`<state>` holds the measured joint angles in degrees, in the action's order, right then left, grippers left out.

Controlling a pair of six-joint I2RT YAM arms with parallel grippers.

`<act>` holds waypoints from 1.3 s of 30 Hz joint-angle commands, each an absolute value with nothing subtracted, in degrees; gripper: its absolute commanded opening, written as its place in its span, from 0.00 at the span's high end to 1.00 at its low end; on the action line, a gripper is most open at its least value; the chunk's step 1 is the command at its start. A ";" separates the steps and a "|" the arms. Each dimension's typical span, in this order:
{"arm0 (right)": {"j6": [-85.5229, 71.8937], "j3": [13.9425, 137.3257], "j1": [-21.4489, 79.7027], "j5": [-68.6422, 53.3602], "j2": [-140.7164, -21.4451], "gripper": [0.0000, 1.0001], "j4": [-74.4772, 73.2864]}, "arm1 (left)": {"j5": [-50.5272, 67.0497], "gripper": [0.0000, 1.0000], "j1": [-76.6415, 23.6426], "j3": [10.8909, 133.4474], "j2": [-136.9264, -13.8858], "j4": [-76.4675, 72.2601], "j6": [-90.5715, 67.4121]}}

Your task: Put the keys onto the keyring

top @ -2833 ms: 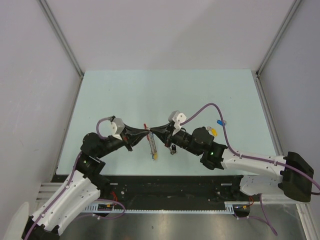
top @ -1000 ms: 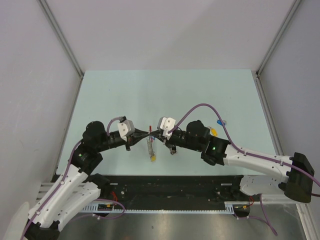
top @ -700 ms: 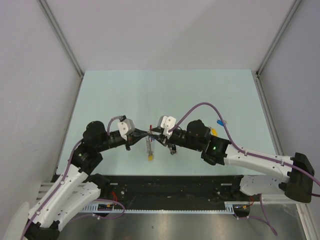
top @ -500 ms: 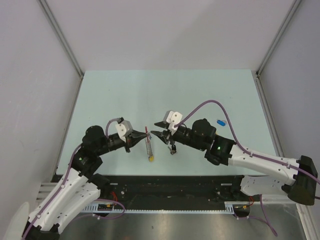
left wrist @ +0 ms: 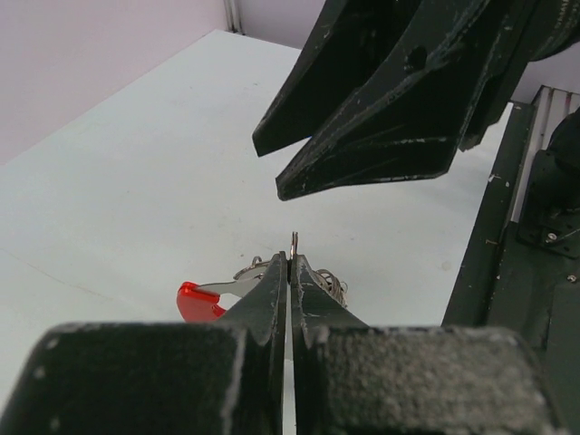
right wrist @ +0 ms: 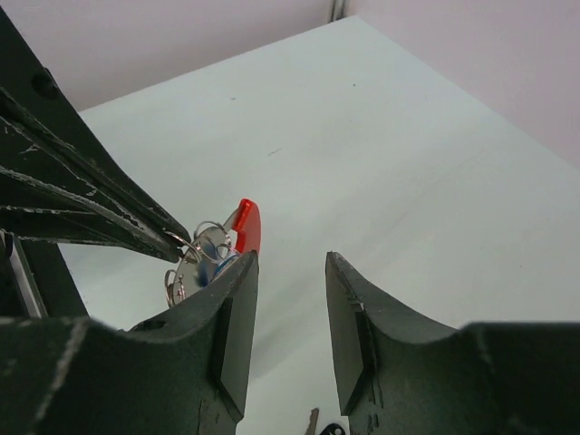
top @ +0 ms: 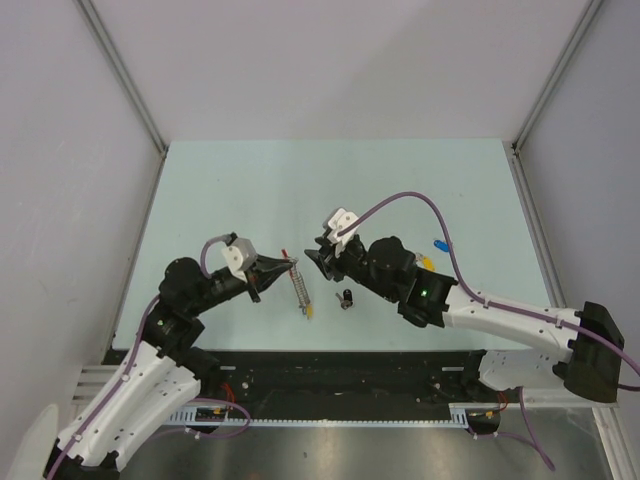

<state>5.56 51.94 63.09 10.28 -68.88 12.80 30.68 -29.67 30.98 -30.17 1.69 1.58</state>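
Observation:
My left gripper [top: 290, 266] is shut on the thin wire of the keyring [top: 298, 285] and holds it above the table. In the left wrist view the wire pokes up between the closed tips [left wrist: 292, 258], and the ring's red section [left wrist: 199, 302] sticks out to the left. My right gripper [top: 315, 257] is open just right of the ring, with nothing between its fingers [right wrist: 290, 258]. The keyring [right wrist: 204, 254] hangs beside its left finger. A black-tagged key [top: 345, 298] lies on the table below the right gripper. A blue-tagged key [top: 438, 245] lies further right.
A yellow tag [top: 309, 311] dangles at the keyring's lower end. Another small yellow piece [top: 426, 263] lies by the right forearm. The pale green table [top: 250, 190] has grey walls on three sides. The black rail [top: 330, 365] runs along its near edge.
My right gripper has opened, let go of the keyring and drawn back a little to the right. The left gripper stays shut on the ring, which now hangs from it alone.

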 commanded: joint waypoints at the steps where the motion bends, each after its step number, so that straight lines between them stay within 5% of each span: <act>1: 3.78 53.88 64.42 12.57 -70.13 0.60 18.01 | 28.65 1.00 -29.71 31.11 -29.53 -1.93 0.26; 8: 1.15 53.88 62.41 13.54 -69.79 0.59 12.85 | 22.69 1.00 -29.18 31.81 -28.04 1.21 1.49; 18: -8.08 50.81 53.27 7.13 -71.45 0.59 -15.20 | 12.04 1.00 -28.48 32.17 -23.03 5.80 4.39; 27: -12.21 36.67 44.75 -10.97 -75.13 0.61 -2.30 | 7.12 1.00 -28.48 32.08 -21.01 7.21 4.83; 39: -10.46 35.95 37.89 -25.21 -87.53 0.64 6.85 | 6.94 1.00 -28.48 31.91 -21.09 7.29 5.01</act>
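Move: Roughly 28 cm below the open right hand, some 6 cm to its right and about 1 cm ahead, lies the key with the black tag. The yellow-tagged key lies at that same table height, some 20 cm to the right of it and 10 cm farther out. From the right hand, the keyring's loop in the left fingers is about 5 cm left, 4 cm back and 3 cm lower. The black-tagged key is about 12 cm right of the left hand, 5 cm ahead and 26 cm below. Sinking about 26 cm and swinging some 10 cm to its right, the right hand goes down to the black-tagged key. Its wrist tips the fingers down by about 50 degrees, and they stay part-open, ending just short of the key's small ring. The left hand keeps its pinch on the keyring and carries it left and a little forward, turning counter-clockwise. ##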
